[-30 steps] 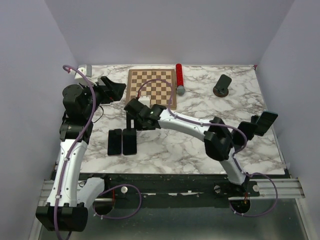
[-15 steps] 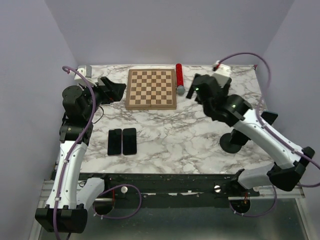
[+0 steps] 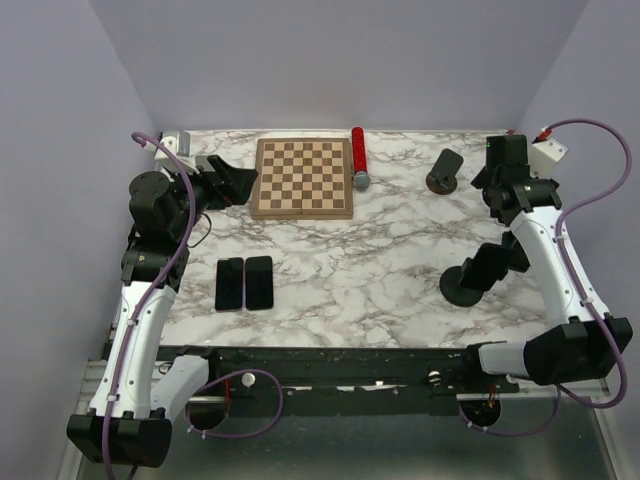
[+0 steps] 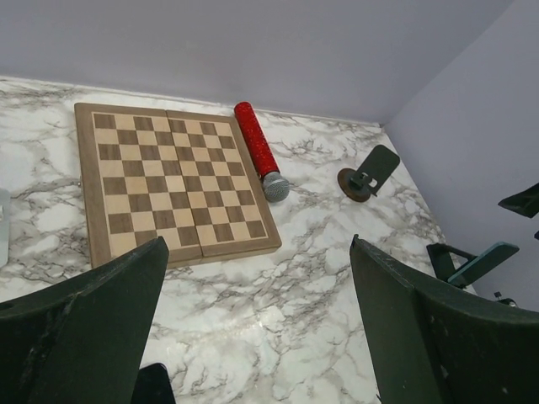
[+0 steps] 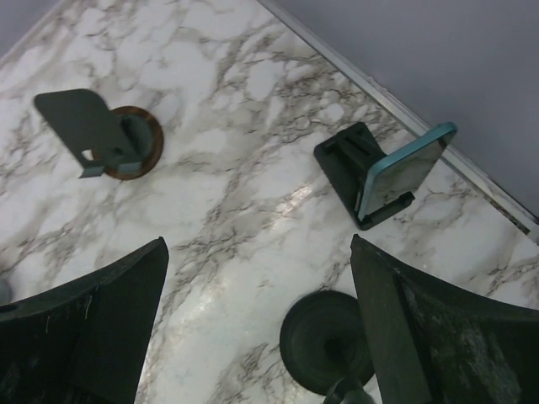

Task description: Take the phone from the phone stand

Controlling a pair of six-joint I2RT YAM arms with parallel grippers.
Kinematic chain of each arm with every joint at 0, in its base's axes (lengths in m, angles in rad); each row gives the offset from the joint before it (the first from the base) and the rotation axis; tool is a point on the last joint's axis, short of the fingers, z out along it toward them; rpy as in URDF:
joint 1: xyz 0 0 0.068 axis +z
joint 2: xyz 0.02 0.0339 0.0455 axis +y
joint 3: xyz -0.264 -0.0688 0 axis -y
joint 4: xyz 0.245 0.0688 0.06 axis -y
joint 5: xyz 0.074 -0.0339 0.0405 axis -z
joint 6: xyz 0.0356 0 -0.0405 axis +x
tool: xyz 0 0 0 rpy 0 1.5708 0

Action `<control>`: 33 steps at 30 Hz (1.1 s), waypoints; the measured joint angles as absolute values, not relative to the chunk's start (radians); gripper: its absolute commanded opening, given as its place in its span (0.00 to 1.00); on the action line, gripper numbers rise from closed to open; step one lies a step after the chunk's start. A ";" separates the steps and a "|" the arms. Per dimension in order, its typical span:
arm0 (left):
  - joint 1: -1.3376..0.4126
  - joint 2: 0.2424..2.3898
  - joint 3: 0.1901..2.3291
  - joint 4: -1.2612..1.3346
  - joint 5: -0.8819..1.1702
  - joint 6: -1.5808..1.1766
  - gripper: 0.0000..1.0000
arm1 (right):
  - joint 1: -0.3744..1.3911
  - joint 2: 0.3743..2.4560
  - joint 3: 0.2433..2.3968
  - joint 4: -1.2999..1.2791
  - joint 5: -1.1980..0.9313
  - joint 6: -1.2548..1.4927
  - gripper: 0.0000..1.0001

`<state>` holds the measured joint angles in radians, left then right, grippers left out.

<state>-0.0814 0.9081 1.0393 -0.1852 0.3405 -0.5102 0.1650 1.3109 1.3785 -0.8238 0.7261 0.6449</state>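
Observation:
The phone (image 5: 406, 168) has a teal case and leans upright in a black wedge stand (image 5: 354, 160) near the table's right edge. It also shows in the left wrist view (image 4: 482, 261). In the top view my right forearm hides it. My right gripper (image 5: 261, 337) (image 3: 497, 180) is open and empty, above the table at the far right. In its wrist view the phone lies beyond the fingers, up and to the right, and nothing touches it. My left gripper (image 4: 261, 337) (image 3: 232, 180) is open and empty at the far left.
An empty stand on a brown round base (image 3: 443, 172) (image 5: 105, 135) is at the back right. A black round-based stand (image 3: 465, 288) (image 5: 324, 341) sits below my right gripper. A chessboard (image 3: 303, 178), a red microphone (image 3: 358, 158) and two flat phones (image 3: 245, 283) lie to the left.
My right arm has swung from the two flat phones at middle left across to the far right corner. My left arm has barely moved.

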 measured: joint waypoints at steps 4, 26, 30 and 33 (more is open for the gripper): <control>-0.091 0.909 1.039 -0.185 0.340 -0.506 0.97 | 0.023 1.333 1.342 -0.804 0.653 0.636 0.97; -0.205 0.970 1.027 -0.181 0.348 -0.525 0.98 | -0.213 1.285 1.061 -0.556 0.452 0.289 1.00; -0.227 0.979 1.024 -0.182 0.348 -0.525 0.98 | -0.213 1.242 1.035 -0.518 0.435 0.189 1.00; -0.238 0.979 1.024 -0.181 0.348 -0.525 0.98 | -0.215 1.230 1.031 -0.513 0.432 0.135 1.00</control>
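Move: The phone still on the rectangular black stand by the right wall lies about 8 cm to the right of the right hand, 2 cm back and some 19 cm below it. The black round stand sits about 8 cm back and 6 cm left of that hand, and the emptied brown round stand roughly 17 cm ahead and 10 cm left, both about 22 cm down. From the left hand that phone is some 57 cm to the right, level ahead, 28 cm lower. Swing the open right gripper about 10 cm to the right while sinking some 9 cm and easing back slightly, towards the phone on the rectangular stand. Tip the fingers some 15 degrees further down, turning clockwise first and then back past the start, and end with a rise of a centimetre, clear of the phone. Let the empty left gripper drift right and a little down. ##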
